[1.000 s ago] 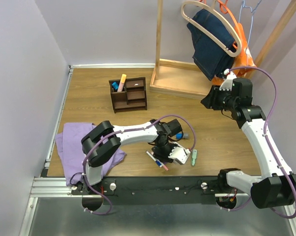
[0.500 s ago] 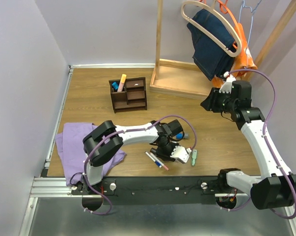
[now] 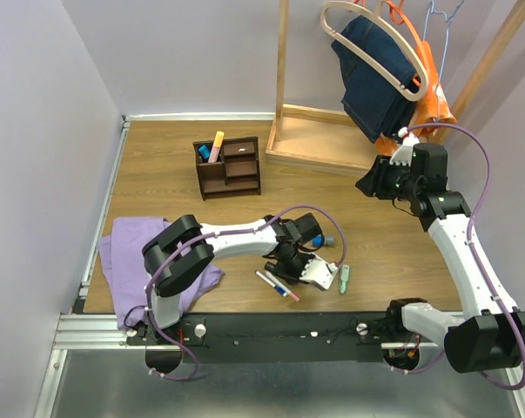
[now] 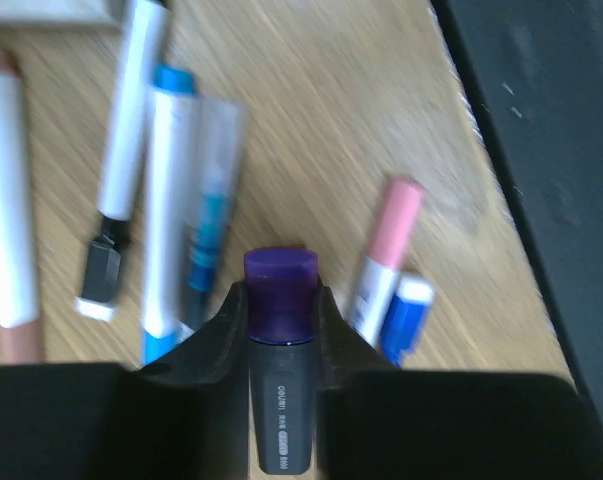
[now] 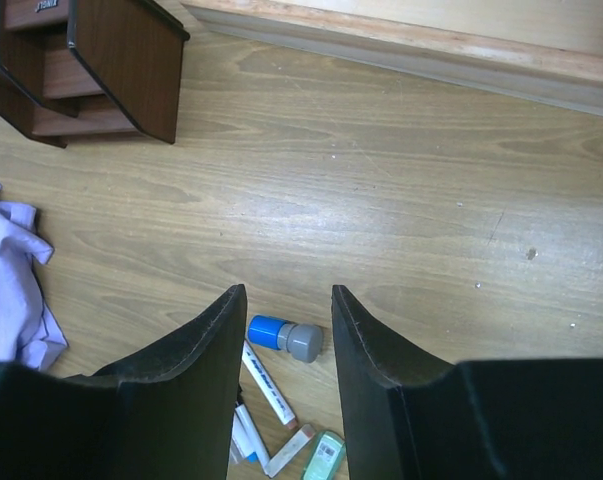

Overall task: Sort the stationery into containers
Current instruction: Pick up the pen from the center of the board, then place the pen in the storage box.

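Note:
My left gripper point(image 4: 280, 305) is shut on a black highlighter with a purple cap point(image 4: 280, 275), low over the wood near the table's front edge point(image 3: 279, 264). Loose stationery lies around it: a white marker point(image 4: 131, 120), a blue-and-white pen point(image 4: 169, 200), a pink-capped pen point(image 4: 386, 250) and a blue cap point(image 4: 406, 318). A stubby blue-grey cylinder point(image 5: 284, 337) and a pale green piece point(image 5: 326, 457) lie close by. The dark brown organiser point(image 3: 229, 167) stands at the back left with a yellow highlighter point(image 3: 217, 139) in it. My right gripper point(image 5: 286, 300) hangs open and empty, high at the right point(image 3: 371, 181).
A purple cloth point(image 3: 136, 252) lies at the front left, under the left arm's elbow. The light wooden rack base point(image 3: 319, 139) sits at the back, with jeans on a hanger point(image 3: 375, 70) above it. A black rail point(image 3: 271, 329) runs along the near edge.
The left jaws have narrowed onto the purple-capped highlighter, and the left wrist has shifted slightly over the pile. The right arm has stayed still.

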`<state>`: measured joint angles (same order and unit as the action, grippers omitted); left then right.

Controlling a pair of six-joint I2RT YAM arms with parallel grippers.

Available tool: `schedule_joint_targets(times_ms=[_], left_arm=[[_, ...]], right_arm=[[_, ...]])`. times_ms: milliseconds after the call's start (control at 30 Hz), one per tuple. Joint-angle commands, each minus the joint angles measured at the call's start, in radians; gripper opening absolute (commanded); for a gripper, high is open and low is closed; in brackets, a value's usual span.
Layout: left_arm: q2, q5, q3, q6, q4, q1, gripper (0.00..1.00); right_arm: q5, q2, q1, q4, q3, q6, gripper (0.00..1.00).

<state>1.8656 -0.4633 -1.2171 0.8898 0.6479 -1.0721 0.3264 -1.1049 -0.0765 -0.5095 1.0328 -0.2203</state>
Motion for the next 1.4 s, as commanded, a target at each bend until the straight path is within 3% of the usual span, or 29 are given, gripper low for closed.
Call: schedule_joint_targets(times_ms=[0,67,233,267,400,500,567,633,733,833,1000,1367], left_arm=[[-0.121,-0.003,-0.002,-0.040,0.181,0.014,0.10],[-0.213,-0.049,-0.074,-0.061,0.241,0.038,0.07],[-0.296,-0.184,-0.341,-0.130,0.401,0.249,0.01],[-0.296,-0.198,-0.423,-0.188,0.394,0.297,0.00],[-0.286,-0.281,-0.524,-0.423,0.236,0.526,0.00],[-0.313,-0.345,-0.443,-0.629,-0.037,0.693,0.00],[-0.353,-0.356,-0.307,-0.737,-0.328,0.774,0.00],[-0.381,-0.342,-0.204,-0.879,-0.641,0.811,0.00],[-0.381,-0.310,-0.056,-0.986,-0.952,0.856,0.00],[-0.359,-0.282,0.014,-1.026,-1.115,0.888,0.00],[-0.293,-0.224,0.036,-1.066,-1.194,0.939,0.00],[-0.171,-0.204,-0.001,-0.988,-1.171,1.005,0.00]], right_arm=[[0.026,-0.013,0.009,-0.001,0.039,-0.013,0.47],[0.036,-0.027,0.009,-0.007,0.071,-0.014,0.47],[0.049,-0.105,0.009,0.006,0.130,-0.013,0.47],[0.051,-0.118,0.009,0.012,0.138,-0.016,0.47],[0.071,-0.185,0.011,0.055,0.176,-0.025,0.47],[0.079,-0.245,0.009,0.058,0.217,-0.008,0.47],[0.083,-0.289,0.009,0.060,0.251,0.007,0.46],[0.082,-0.320,0.009,0.060,0.277,0.032,0.46],[0.060,-0.383,0.009,0.049,0.338,0.064,0.46],[0.039,-0.435,0.009,0.031,0.404,0.093,0.46],[0.040,-0.489,0.009,-0.007,0.475,0.128,0.46],[0.037,-0.558,0.007,0.037,0.475,0.117,0.46]])
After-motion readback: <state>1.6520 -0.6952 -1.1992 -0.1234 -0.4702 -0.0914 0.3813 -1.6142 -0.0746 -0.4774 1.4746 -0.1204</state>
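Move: The purple-ended black pen is already between the left fingers. The brown organizer it is taken to has its middle some 37 cm ahead of the left hand, about 18 cm left and 4 cm higher. A pink-capped marker lies about 3 cm back and 1 cm left, a blue-and-white one 3 cm back and 4 cm left. The blue bottle is some 12 cm ahead, 11 cm right. From the right hand, the organizer is roughly 17 cm ahead, 40 cm left and 16 cm down. Keeping its pinch on the purple-ended pen, the left hand lifts it off the table, then swings forward and left to above the organizer, about 35 cm out and nearly 30 cm up at the peak, sinking slightly at the end. The wrist turns counter-clockwise and levels the fingers, pointing forward-right. The empty right hand moves some 12 cm forward towards the wooden rack, fingers half open. ##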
